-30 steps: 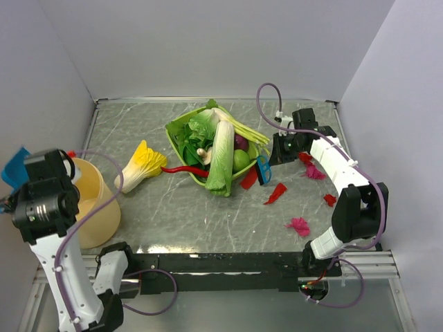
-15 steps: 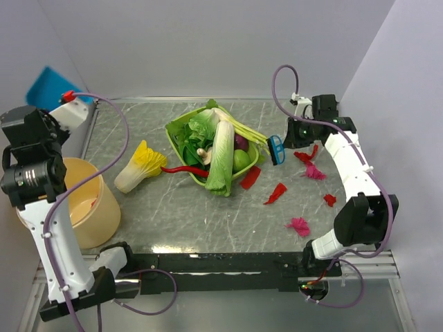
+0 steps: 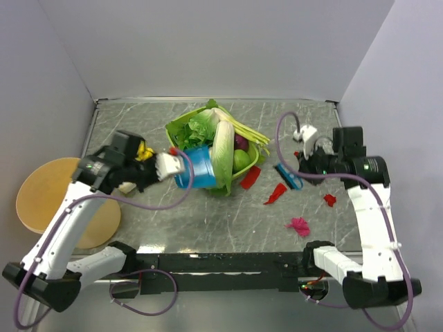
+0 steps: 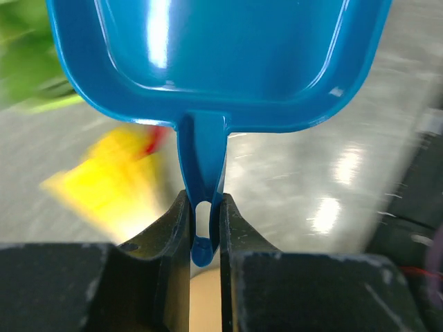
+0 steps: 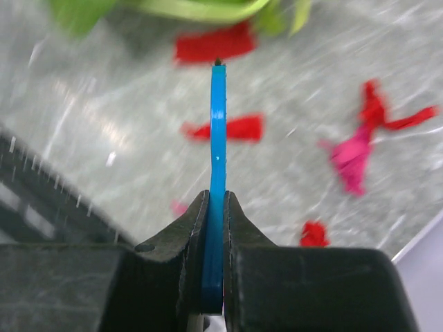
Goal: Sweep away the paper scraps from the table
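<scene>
My left gripper (image 3: 170,164) is shut on the handle of a blue dustpan (image 3: 198,168), which hangs in front of the green basket; in the left wrist view the dustpan (image 4: 221,55) fills the top, its handle pinched in the left gripper (image 4: 205,225). My right gripper (image 3: 305,168) is shut on a flat blue brush (image 3: 286,176), seen edge-on as the brush (image 5: 219,131) in the right gripper (image 5: 216,207). Paper scraps lie on the table (image 3: 173,214): a red strip (image 3: 249,177), a red piece (image 3: 277,192), a small red bit (image 3: 329,200) and a magenta tuft (image 3: 299,225).
A green basket (image 3: 181,126) of vegetables stands mid-table behind the dustpan. A yellow-white cabbage (image 3: 143,148) lies partly hidden behind my left arm. The round tan bucket (image 3: 55,200) sits on the table's left near corner. White walls edge the table.
My left arm swung from above the bucket down to the middle of the table, dustpan still in it. My right arm drew back rightward and nearer, carrying the brush.
</scene>
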Controlling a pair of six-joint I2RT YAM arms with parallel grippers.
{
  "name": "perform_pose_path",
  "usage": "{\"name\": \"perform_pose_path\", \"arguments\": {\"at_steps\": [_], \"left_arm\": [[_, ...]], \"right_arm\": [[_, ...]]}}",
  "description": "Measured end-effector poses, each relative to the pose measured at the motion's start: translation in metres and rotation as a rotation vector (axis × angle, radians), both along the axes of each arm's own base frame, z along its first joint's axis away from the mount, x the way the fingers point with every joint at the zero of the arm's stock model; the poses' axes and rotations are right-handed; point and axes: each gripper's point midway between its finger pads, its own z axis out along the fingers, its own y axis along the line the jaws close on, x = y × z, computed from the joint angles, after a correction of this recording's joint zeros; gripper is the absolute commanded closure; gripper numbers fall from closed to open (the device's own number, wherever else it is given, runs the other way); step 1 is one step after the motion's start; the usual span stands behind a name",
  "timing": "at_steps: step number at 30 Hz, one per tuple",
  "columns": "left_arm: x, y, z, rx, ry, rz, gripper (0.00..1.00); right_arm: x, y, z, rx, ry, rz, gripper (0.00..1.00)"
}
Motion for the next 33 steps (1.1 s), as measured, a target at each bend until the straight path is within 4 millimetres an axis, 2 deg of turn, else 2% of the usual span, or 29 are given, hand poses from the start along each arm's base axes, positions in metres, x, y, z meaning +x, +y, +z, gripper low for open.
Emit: {"name": "perform_pose_path", "arguments": {"at_steps": [4, 6, 8, 13, 20, 24, 28, 30, 33], "left_arm": [[-0.042, -0.033, -0.042, 0.023, 0.144, -0.15, 0.99], [-0.063, -0.042, -0.061, 0.051, 0.194, -0.219, 0.99], [-0.075, -0.045, -0.074, 0.073, 0.218, -0.259, 0.99], [-0.095, -0.039, -0.108, 0.171, 0.259, -0.324, 0.99], [-0.103, -0.021, -0.142, 0.31, 0.264, -0.361, 0.99], [-0.101, -0.016, -0.155, 0.345, 0.259, -0.355, 0.99], [-0.1, -0.016, -0.163, 0.362, 0.252, -0.356, 0.99], [-0.1, -0.015, -0.168, 0.37, 0.26, -0.356, 0.99], [-0.099, -0.018, -0.173, 0.377, 0.269, -0.36, 0.99]], "right_arm": [[-0.046, -0.004, -0.035, -0.055, 0.092, 0.092, 1.0], [-0.061, -0.008, -0.053, -0.095, 0.128, 0.144, 1.0], [-0.067, -0.012, -0.063, -0.13, 0.141, 0.178, 1.0], [-0.079, -0.03, -0.091, -0.263, 0.154, 0.262, 1.0], [-0.095, -0.05, -0.127, -0.383, 0.249, 0.35, 1.0], [-0.095, -0.043, -0.132, -0.338, 0.303, 0.361, 1.0], [-0.088, -0.024, -0.131, -0.211, 0.396, 0.33, 1.0], [-0.074, -0.011, -0.122, -0.128, 0.432, 0.291, 1.0], [-0.041, 0.012, -0.097, 0.008, 0.436, 0.232, 1.0]]}}
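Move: Behind and to the right of the left hand, which holds the empty dustpan, lies the bare strip by the table's front edge: about 12 cm back, 12 right, 24 below. The green basket stands 20 cm ahead and 16 right, the yellow cabbage 14 ahead and 12 left. From the brush-holding right hand the near pink scrap is 10 cm back, 2 right and 25 below; the middle red scrap is 2 ahead and 4 left, the small red scrap level and 15 right. Dropping some 13 cm while drawing back 9 and slightly right, the right hand brings the brush down by the near pink scrap, then reverses, sweeping left and rising forward towards the middle red scrap. The left hand lowers the dustpan about 17 cm and back 10 to the front strip, turning some 20 degrees clockwise and rolling its left side up. Both grips keep hold. ##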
